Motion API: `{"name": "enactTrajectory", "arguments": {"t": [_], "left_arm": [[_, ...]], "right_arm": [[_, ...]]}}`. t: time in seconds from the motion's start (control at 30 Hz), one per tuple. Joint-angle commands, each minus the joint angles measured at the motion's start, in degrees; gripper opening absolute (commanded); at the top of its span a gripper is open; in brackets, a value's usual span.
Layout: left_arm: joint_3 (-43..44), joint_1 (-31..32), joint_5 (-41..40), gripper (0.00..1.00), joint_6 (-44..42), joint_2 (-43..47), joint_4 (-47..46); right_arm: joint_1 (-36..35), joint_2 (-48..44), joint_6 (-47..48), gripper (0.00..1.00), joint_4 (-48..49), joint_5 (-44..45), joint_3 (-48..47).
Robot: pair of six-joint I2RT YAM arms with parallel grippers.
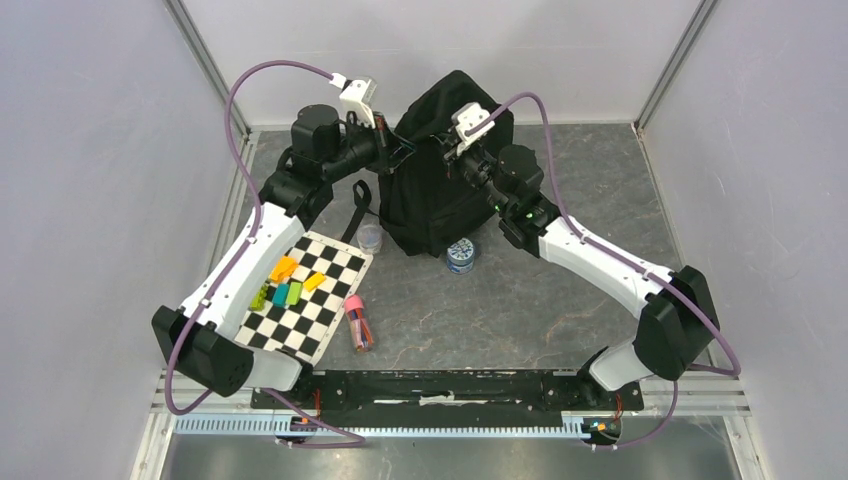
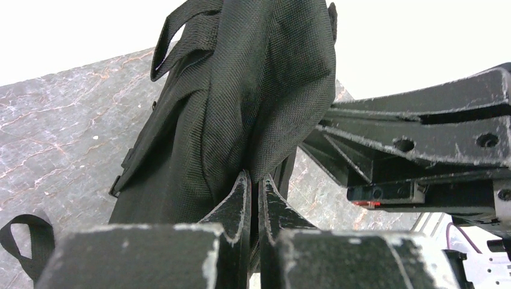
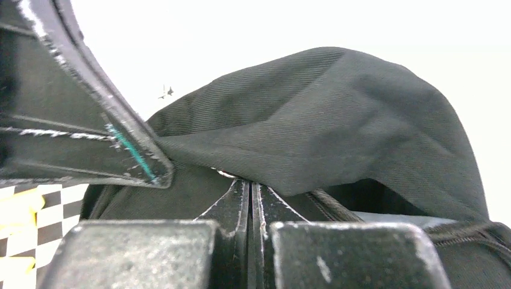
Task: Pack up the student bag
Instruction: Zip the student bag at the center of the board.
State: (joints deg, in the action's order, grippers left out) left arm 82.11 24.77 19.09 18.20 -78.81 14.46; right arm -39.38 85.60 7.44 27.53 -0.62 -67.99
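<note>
The student bag (image 1: 440,190), a large black fabric backpack, stands upright at the back middle of the table. My left gripper (image 1: 395,140) is at its upper left side. In the left wrist view this gripper (image 2: 256,176) is shut, with a fold of the bag's fabric (image 2: 259,78) pinched at its tips. My right gripper (image 1: 452,150) is at the bag's top from the right. In the right wrist view it (image 3: 249,182) is shut, its tips tucked under the lower edge of the bag's top flap (image 3: 337,120). Dark inside shows under that flap.
A checkered board (image 1: 330,325) with several coloured blocks (image 1: 288,285) lies at front left. Near the bag's foot stand a small clear jar (image 1: 370,237) and a blue-and-white round tin (image 1: 460,255). A pink-capped pen case (image 1: 358,322) lies beside the board. A bag strap (image 1: 358,205) trails left.
</note>
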Motion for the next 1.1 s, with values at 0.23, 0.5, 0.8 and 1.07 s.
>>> {"name": "enactTrajectory", "arguments": {"t": [0.23,0.5,0.8,1.07], "left_arm": [[0.9,-4.2,-5.3,0.02,1.3,6.7,-3.6],[0.0,-6.8,-7.0,0.02,1.0,7.2,-3.4],[-0.5,-7.7,-6.5,0.02,-4.4,6.2,-4.1],[-1.6,-4.0,-1.2,0.21,-19.8,8.1,-1.0]], "right_arm": [[9.2,-0.3,-7.3,0.00,-15.4,7.6,-9.7],[18.0,5.2,-9.7,0.00,-31.5,0.9,-21.2],[22.8,6.4,-8.8,0.00,-39.9,-20.5,-27.9],[21.9,6.6,-18.9,0.00,-25.6,-32.1,-24.9]]}}
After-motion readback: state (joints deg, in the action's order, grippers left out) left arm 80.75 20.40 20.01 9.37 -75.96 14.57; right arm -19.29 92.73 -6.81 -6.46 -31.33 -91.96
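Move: The zipper pull, already between the shut right fingers, has the still-open far right end of the bag's mouth ahead of it: roughly 6 cm forward, 8 cm right and a little lower. The blue-lidded tin stands about 11 cm back and 5 cm right of that hand, the clear cup 8 cm back and 13 cm left, both some 33 cm below. From the left hand, shut on the bag's cloth, the pull is about 5 cm right and 2 cm forward. The zipper pull is drawn right and forward along the bag's mouth by the right hand, about 9 cm, before the hand eases back some 2 cm towards its base; its fingers stay shut and tip down about 25 degrees, swinging slightly clockwise, then counter-clockwise. The left hand keeps its pinch on the cloth and goes some 4 cm left, away from the pull. ##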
